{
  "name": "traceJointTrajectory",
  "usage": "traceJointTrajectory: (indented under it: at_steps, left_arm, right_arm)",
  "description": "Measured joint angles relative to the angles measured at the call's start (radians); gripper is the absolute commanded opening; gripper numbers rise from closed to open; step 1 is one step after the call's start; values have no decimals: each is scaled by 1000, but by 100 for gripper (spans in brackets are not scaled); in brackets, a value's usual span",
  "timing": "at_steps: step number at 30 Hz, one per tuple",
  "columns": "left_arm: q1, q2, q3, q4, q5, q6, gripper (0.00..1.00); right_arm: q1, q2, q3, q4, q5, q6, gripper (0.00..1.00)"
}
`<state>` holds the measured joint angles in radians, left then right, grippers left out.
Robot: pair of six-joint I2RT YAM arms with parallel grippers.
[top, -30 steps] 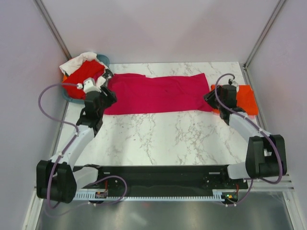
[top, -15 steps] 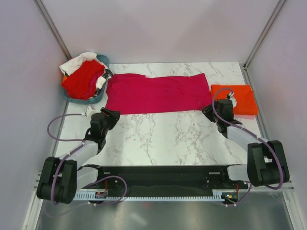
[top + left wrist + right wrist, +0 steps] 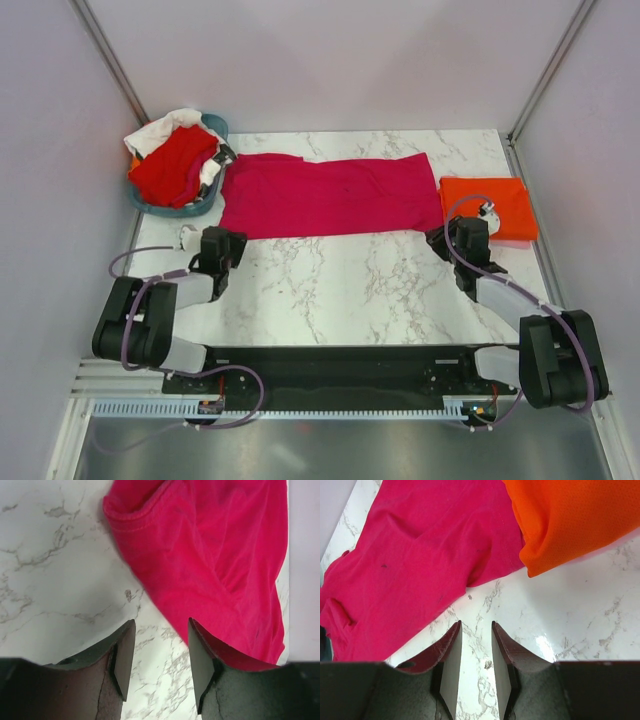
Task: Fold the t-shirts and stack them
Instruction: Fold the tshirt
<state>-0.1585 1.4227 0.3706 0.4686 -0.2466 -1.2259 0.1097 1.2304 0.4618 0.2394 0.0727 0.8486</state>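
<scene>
A magenta-pink t-shirt lies flat as a long band across the far middle of the table. An orange t-shirt lies folded at its right end. A red t-shirt and a white one are heaped in the teal basket. My left gripper sits low just in front of the pink shirt's left corner. In the left wrist view it is open over bare marble, the shirt just ahead. My right gripper hovers near the shirt's right corner. In the right wrist view it is open with a narrow gap and holds nothing.
The teal basket stands at the far left corner, against the left wall. Walls close in both sides and the back. Bare marble stretches between the pink shirt and the arm bases. The orange shirt overlaps the pink shirt's corner in the right wrist view.
Both grippers pulled back from the pink shirt's ends toward the near edge. The left arm folded down low and its jaws narrowed. The shirt stayed flat.
</scene>
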Motion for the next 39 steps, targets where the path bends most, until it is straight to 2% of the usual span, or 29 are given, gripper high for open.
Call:
traceJointTrajectory:
  at_steps: [7,19,21,23,24,26,30,33,35,36,39]
  left_arm:
    - [0,59,146,-153,-80,-56,42]
    - [0,173,266,-289,-98,-120,39]
    - [0,188,287,-304,-105,-128,34]
    - [0,198,295,-313,-114,-139,22]
    - [0,202,296,-319,-119,-145,10]
    - [2,206,297,-326,-122,-149,2]
    - [15,207,300,-328,-124,-147,2]
    - [30,195,294,-329,-125,-139,2]
    - [35,172,285,-333,-130,-130,2]
    - [37,155,276,-333,-132,-127,2]
    - [39,98,248,-333,-134,-120,2]
  right_arm:
    - [0,-2,-24,16,16,0,38]
    - [0,-25,-30,24,36,0,38]
    - [0,-26,-31,27,38,0,38]
    - [0,-27,-34,31,39,0,38]
    - [0,-28,-37,31,39,0,38]
    - [0,-29,-41,32,39,0,38]
    - [0,-29,-43,32,39,1,46]
    - [0,-24,-43,39,36,11,48]
    - [0,-14,-43,43,27,26,53]
    - [0,-6,-43,50,17,41,59]
    - [5,31,-43,70,-6,85,62]
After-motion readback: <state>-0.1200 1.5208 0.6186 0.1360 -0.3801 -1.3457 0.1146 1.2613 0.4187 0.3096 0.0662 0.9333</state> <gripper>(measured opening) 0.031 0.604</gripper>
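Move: The t-shirt's near edge, a little in from its left end, lies about 4 cm ahead of the left hand, 2 cm to its left and 2 cm below. The basket's middle is roughly 15 cm ahead and 14 cm to the left. From the right hand that spot of edge is some 45 cm left and 4 cm ahead. The t-shirt's near right corner is about 5 cm ahead of this hand and 2 cm right, the folded orange shirt 9 cm ahead and 12 cm right, both some 6 cm below it. The left fingers close on the t-shirt's near edge near its left end, pinching it after the hand has gone about 4 cm forward and slightly left and down, tips dipping and wrist swinging some 10 degrees counter-clockwise. Holding the edge, the hand draws it left, then up and back, about 2 cm each way. The right hand hovers almost in place, opening its fingers and sinking about 1 cm at the end. ##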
